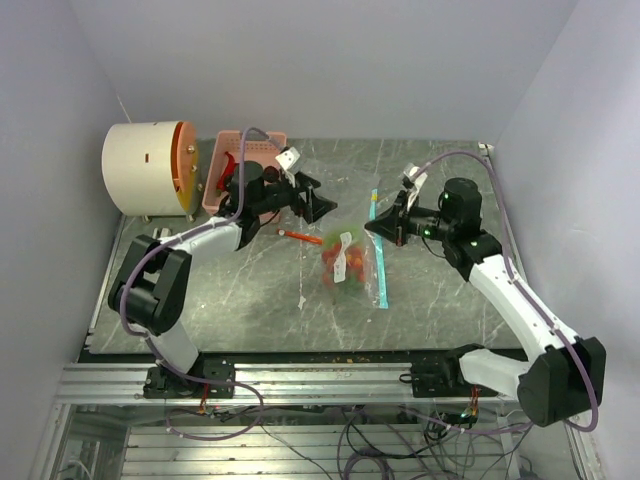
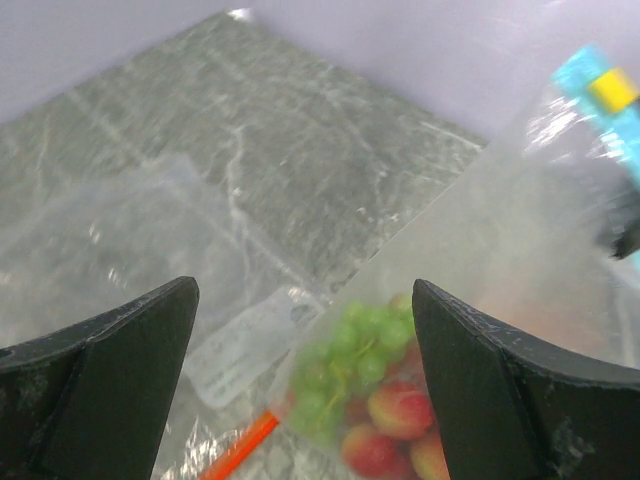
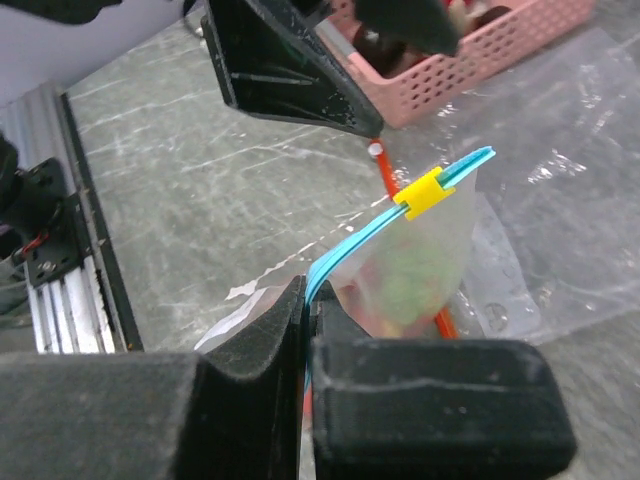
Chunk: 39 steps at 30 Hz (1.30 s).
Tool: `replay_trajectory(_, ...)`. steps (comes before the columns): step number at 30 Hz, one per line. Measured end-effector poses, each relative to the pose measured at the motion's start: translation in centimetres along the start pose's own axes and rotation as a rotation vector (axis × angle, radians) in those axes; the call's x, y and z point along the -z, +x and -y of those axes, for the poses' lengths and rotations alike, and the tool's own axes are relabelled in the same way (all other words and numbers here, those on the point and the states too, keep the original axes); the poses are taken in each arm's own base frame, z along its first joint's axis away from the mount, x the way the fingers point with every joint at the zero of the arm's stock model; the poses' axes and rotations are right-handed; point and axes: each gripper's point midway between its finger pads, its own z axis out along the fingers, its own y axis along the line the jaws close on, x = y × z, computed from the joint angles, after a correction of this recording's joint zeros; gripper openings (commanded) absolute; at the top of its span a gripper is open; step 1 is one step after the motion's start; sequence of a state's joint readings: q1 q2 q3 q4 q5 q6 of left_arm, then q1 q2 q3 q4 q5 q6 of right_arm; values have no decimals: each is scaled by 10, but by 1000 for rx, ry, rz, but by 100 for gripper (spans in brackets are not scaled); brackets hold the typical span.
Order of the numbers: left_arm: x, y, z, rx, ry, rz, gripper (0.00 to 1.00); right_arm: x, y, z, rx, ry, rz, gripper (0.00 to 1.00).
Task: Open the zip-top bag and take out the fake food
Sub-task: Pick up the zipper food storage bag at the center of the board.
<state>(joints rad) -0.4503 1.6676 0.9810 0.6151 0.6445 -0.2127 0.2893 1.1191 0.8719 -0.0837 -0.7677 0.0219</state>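
Note:
A clear zip-top bag (image 1: pixel 348 262) with a blue zip strip (image 3: pixel 380 225) and a yellow slider (image 3: pixel 424 192) is held up over mid-table. The fake food (image 2: pixel 365 385) is inside it: a green grape bunch and red-yellow fruits. My right gripper (image 3: pixel 310 295) is shut on the blue zip strip at the bag's top edge (image 1: pixel 385 228). My left gripper (image 2: pixel 305 300) hovers just left of the bag (image 1: pixel 305 205). It is open wide, with nothing between its fingers (image 2: pixel 120 370). It points nearly level towards the bag's side.
A thin orange stick (image 1: pixel 300 236) lies on the table beside the bag. A pink slotted basket (image 1: pixel 245 160) with dark items stands at the back left, next to a white and orange drum (image 1: pixel 150 168). Loose clear plastic (image 3: pixel 570 180) lies behind the bag.

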Motion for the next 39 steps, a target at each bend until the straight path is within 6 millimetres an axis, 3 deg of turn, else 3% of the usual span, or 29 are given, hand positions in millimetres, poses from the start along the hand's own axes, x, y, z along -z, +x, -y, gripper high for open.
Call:
replay_trajectory(6, -17, -29, 23, -117, 247, 34, 99, -12, 3, -10, 29, -146, -27, 0)
replay_trajectory(11, -22, -38, 30, -79, 478, 122, 99, -14, -21, -20, 92, -244, -10, 0)
replay_trajectory(15, -26, -25, 22, -5, 609, 113, 99, -14, -43, -27, 151, -308, 10, 0)
replay_trajectory(18, -20, -16, 22, 16, 640, 88, 99, -13, -43, -30, 162, -339, 8, 0)
replay_trajectory(27, 1, -56, 77, -127, 764, 99, 99, -19, -28, -27, 123, -361, -32, 0)
replay_trajectory(30, 0, -58, 101, -142, 828, 79, 90, -19, -28, -27, 121, -363, -33, 0)
replay_trajectory(35, -1, -48, 124, -124, 895, 32, 77, -19, -28, -28, 121, -369, -32, 0)
replay_trajectory(39, -3, -45, 125, -98, 900, 17, 37, -18, -29, -30, 122, -376, -29, 0)
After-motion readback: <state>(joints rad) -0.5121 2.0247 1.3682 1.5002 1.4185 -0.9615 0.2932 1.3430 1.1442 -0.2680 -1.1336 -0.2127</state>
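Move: The bag's blue zip strip, just ahead of the right hand's pinch, is some 8 cm back, 10 cm right and 3 cm above the left hand, and roughly 3 cm ahead of the right hand. From the left hand, the fruit inside hangs about 7 cm back, 6 cm right and 17 cm below. The orange stick is about 5 cm left, level fore and aft, 20 cm below; the empty clear bag lies about 12 cm ahead, 3 cm right, also 20 cm below. The bag's zip strip stays pinched in the right fingers, carried about 3 cm left and 3 cm up with a 20-degree counter-clockwise turn, then held. The left hand first edges right with a rise and dip, then swings back and up to it, ending about 10 cm back, 7 up and 6 right, turned some 50 degrees clockwise; its wide-open fingers straddle the bag top between yellow clip and right fingertips and start closing. ##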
